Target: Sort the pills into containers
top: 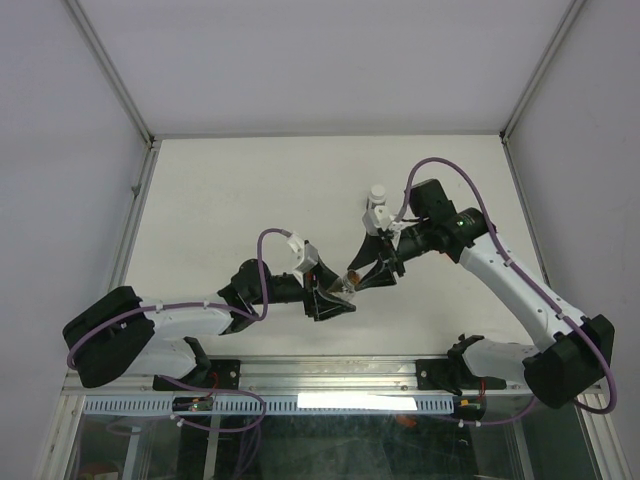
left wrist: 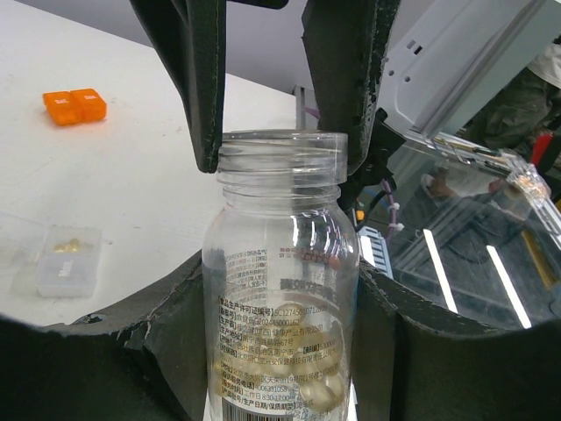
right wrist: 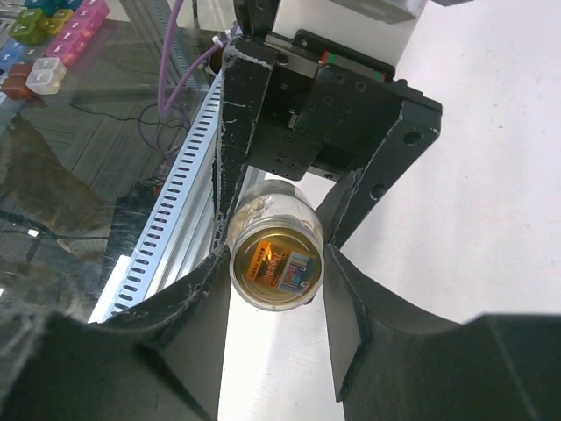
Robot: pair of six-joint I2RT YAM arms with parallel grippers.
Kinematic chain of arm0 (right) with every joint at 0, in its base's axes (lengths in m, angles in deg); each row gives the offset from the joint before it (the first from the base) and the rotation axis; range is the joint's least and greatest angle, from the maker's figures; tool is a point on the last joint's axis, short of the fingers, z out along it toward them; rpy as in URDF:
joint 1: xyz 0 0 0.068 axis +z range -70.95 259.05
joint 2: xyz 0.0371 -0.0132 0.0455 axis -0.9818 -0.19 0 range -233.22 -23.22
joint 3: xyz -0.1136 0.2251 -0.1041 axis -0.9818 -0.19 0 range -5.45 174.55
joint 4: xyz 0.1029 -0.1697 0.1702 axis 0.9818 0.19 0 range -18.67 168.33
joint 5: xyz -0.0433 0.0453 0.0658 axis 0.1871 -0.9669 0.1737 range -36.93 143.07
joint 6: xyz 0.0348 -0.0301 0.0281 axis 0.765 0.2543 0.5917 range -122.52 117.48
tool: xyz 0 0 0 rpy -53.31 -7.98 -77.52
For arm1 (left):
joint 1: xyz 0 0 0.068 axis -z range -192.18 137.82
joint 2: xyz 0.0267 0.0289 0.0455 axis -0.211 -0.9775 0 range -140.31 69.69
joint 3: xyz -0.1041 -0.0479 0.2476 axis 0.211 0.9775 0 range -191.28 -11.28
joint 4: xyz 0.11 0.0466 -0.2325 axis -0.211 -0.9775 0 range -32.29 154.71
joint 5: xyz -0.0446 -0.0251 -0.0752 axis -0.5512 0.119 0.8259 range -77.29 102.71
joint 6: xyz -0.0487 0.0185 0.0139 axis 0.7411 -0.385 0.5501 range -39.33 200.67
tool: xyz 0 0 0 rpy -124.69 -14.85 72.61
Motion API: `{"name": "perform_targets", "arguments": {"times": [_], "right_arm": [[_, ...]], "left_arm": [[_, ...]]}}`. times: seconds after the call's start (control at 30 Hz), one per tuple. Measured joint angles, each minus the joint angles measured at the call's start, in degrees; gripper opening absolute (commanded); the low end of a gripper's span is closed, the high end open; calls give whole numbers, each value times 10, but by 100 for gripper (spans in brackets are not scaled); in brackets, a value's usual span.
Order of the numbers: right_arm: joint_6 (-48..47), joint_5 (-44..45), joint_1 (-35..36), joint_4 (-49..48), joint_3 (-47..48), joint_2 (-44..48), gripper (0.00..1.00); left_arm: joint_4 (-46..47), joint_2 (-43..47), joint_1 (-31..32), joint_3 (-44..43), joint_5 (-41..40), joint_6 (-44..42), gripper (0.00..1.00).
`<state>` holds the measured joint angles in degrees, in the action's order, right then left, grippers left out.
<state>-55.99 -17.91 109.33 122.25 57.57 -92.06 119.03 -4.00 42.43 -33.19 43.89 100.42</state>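
Note:
A clear round vial (left wrist: 280, 263) with a printed label and a capped threaded neck holds several pale yellow pills (left wrist: 307, 373). My left gripper (left wrist: 280, 294) is shut on its body and holds it tilted above the table (top: 345, 288). My right gripper (right wrist: 277, 254) faces the vial's cap (right wrist: 276, 263), which looks tan-orange. Its fingertips (left wrist: 206, 105) lie against both sides of the rim. A flat transparent two-cell box (left wrist: 61, 260) with a few yellow pills in one cell lies on the table to the left. In the top view the two grippers meet at mid-table (top: 375, 270).
An orange two-cell box (left wrist: 74, 105) lies farther back on the white table (top: 230, 190). A small white round cap-like thing (top: 377, 191) stands behind the right wrist. The slotted metal rail (right wrist: 166, 219) runs along the table's near edge.

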Motion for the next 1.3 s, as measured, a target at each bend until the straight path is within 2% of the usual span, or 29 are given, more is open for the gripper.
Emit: {"name": "perform_targets", "arguments": {"times": [0.33, 0.6, 0.73, 0.77, 0.8, 0.9, 1.1, 1.13, 1.3], "right_arm": [[125, 57, 5, -81, -4, -14, 5], [303, 134, 5, -210, -30, -40, 2], [398, 167, 5, -270, -36, -63, 4], [415, 174, 5, -278, -36, -68, 8], [431, 181, 5, -285, -36, -76, 17], [455, 196, 3, -288, -37, -87, 54], [465, 145, -20, -270, -37, -84, 93], [462, 135, -26, -266, -37, -80, 98], [423, 101, -59, -249, -40, -41, 99]], "left_arm": [[-55, 21, 0, 0, -79, -43, 0], [-89, 21, 2, 3, -206, -89, 0], [-93, 12, 2, 3, -268, -110, 0], [-93, 8, 2, 3, -278, -114, 0], [-89, 1, 2, 3, -286, -118, 0], [-72, -25, 2, 3, -298, -126, 0], [19, -59, 2, 17, -293, -130, 0], [31, -61, 2, 23, -291, -130, 0], [66, -73, 2, 52, -269, -129, 0]]}}
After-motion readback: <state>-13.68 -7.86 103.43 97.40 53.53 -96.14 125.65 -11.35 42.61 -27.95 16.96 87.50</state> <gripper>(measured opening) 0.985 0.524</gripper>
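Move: Both hands already hold the pill jar between them: the left grips its body, and its clear-rimmed lid sits about 5 cm above the left hand, 1 cm ahead and 1 cm to its right. The lid is right between the right hand's fingers. The open clear box lies on the table some 15 cm ahead of the right hand, 5 cm to its right and 22 cm below; the orange box is about 24 cm ahead of that hand, 23 cm to its right. With the right fingers still on the lid and the left ones round the body, both hands carry the jar forward together about 9 cm and down some 5 cm, drifting slightly left, while their fingers swing round to point more forward, the left hand turning counter-clockwise and the right clockwise by nearly 30 degrees each. Then the right hand opens wide, lets go of the lid and backs off up and to the right by about 3 cm each way, as the left keeps its grip, bobs up briefly, then sinks again and eases back about 1 cm. ##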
